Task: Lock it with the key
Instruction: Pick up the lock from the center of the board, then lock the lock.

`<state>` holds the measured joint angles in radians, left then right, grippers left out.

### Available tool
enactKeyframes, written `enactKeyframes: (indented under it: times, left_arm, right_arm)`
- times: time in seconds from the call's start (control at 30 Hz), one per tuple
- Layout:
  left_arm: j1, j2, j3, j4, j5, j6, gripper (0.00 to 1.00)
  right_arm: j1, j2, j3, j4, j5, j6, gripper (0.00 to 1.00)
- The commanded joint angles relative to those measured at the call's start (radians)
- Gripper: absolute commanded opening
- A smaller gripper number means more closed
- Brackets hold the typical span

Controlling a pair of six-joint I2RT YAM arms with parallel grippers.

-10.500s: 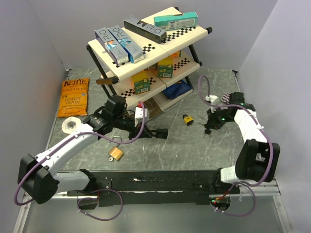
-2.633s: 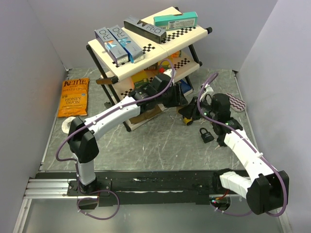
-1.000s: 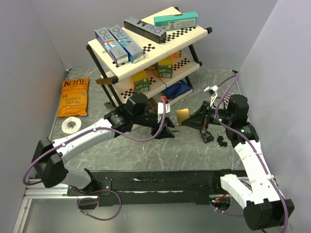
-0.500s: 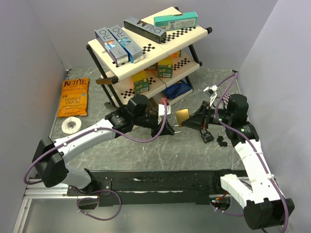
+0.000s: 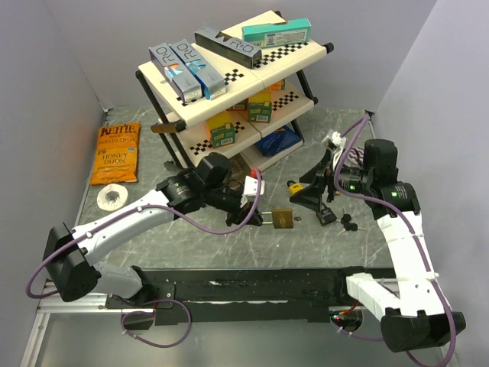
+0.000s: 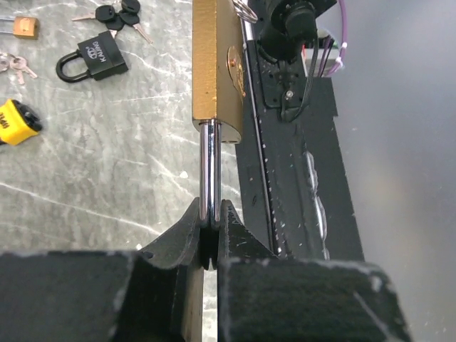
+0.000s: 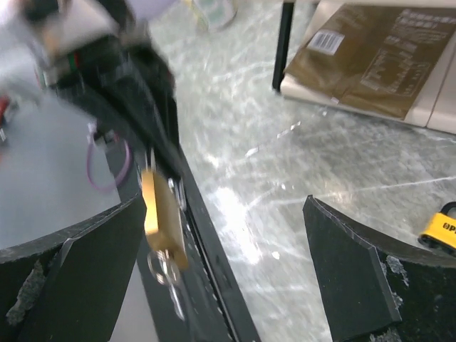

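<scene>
My left gripper (image 5: 260, 212) is shut on the steel shackle (image 6: 209, 174) of a brass padlock (image 5: 284, 219) and holds it out sideways, low over the table. In the left wrist view the padlock body (image 6: 217, 71) points away from the jaws, with a key ring (image 6: 246, 8) at its far end. In the right wrist view the padlock (image 7: 158, 214) shows blurred, with the ring and keys (image 7: 164, 267) hanging from its base. My right gripper (image 5: 309, 189) is open and empty, a short way right of the padlock.
A yellow padlock (image 5: 294, 186), a black padlock (image 5: 325, 216) and black keys (image 5: 348, 223) lie by the right gripper. A shelf rack (image 5: 229, 84) with boxes stands behind. A chip bag (image 5: 116, 153) and tape roll (image 5: 111, 197) lie left. A black rail (image 5: 252, 287) runs along the front.
The left gripper has carried the brass padlock down and toward the front edge. The right gripper has come off the padlock's end, drawn back to the right and now stands open.
</scene>
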<state>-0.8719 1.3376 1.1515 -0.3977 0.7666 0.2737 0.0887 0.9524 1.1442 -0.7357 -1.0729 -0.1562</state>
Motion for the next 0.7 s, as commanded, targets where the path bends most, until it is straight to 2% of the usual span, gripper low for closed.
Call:
enactKeyframes:
  times: [0.0, 0.2, 0.4, 0.47, 0.57, 0.6, 0.67]
  left_arm:
    - [0.004, -0.055, 0.106, 0.019, 0.068, 0.102, 0.01]
    - [0.005, -0.054, 0.123, 0.022, 0.076, 0.081, 0.01]
    - [0.005, -0.031, 0.146, -0.013, 0.054, 0.087, 0.01]
    - [0.005, -0.031, 0.151, -0.009, 0.056, 0.085, 0.01]
    - [0.005, -0.037, 0.152, -0.001, 0.063, 0.091, 0.01]
    - [0.007, -0.037, 0.152, -0.004, 0.063, 0.094, 0.01]
    - [0.005, -0.035, 0.157, -0.013, 0.069, 0.099, 0.01]
  right_arm:
    - [-0.004, -0.004, 0.049, -0.192, -0.103, -0.345, 1.0]
    - [0.063, 0.008, 0.06, -0.339, -0.133, -0.506, 0.99]
    - [0.163, -0.007, 0.026, -0.335, -0.095, -0.514, 0.95]
    - [0.206, -0.007, 0.011, -0.288, -0.059, -0.487, 0.93]
    - [0.233, 0.006, -0.02, -0.228, -0.015, -0.448, 0.84]
    - [0.238, 0.015, -0.027, -0.226, -0.007, -0.447, 0.78]
    - [0.247, 0.043, -0.026, -0.243, 0.002, -0.468, 0.72]
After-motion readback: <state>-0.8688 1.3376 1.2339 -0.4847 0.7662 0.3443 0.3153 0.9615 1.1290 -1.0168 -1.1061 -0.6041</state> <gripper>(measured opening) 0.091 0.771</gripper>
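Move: The gold lock, its key and ring on the far end, hangs level out from the left fingers: its body is about 6 cm right of the left hand, 1 cm back, 2 cm lower. From the empty right hand that body lies roughly 6 cm back, 6 cm left and 5 cm below. On the table some 22 cm below the right hand are the yellow padlock, about 9 cm ahead and 2 cm left, and the black padlock, level with it and 9 cm right. Still pinching the gold lock by its shackle, the left hand lifts it about 2 cm. The right hand swings back towards the lock's key end, some 6.5 cm, sinking nearly 4 cm and drifting left late on, while the wrist turns about 20 degrees counter-clockwise. Its wide-open fingers start to close as they come up around the key and ring; no touch can be made out. ##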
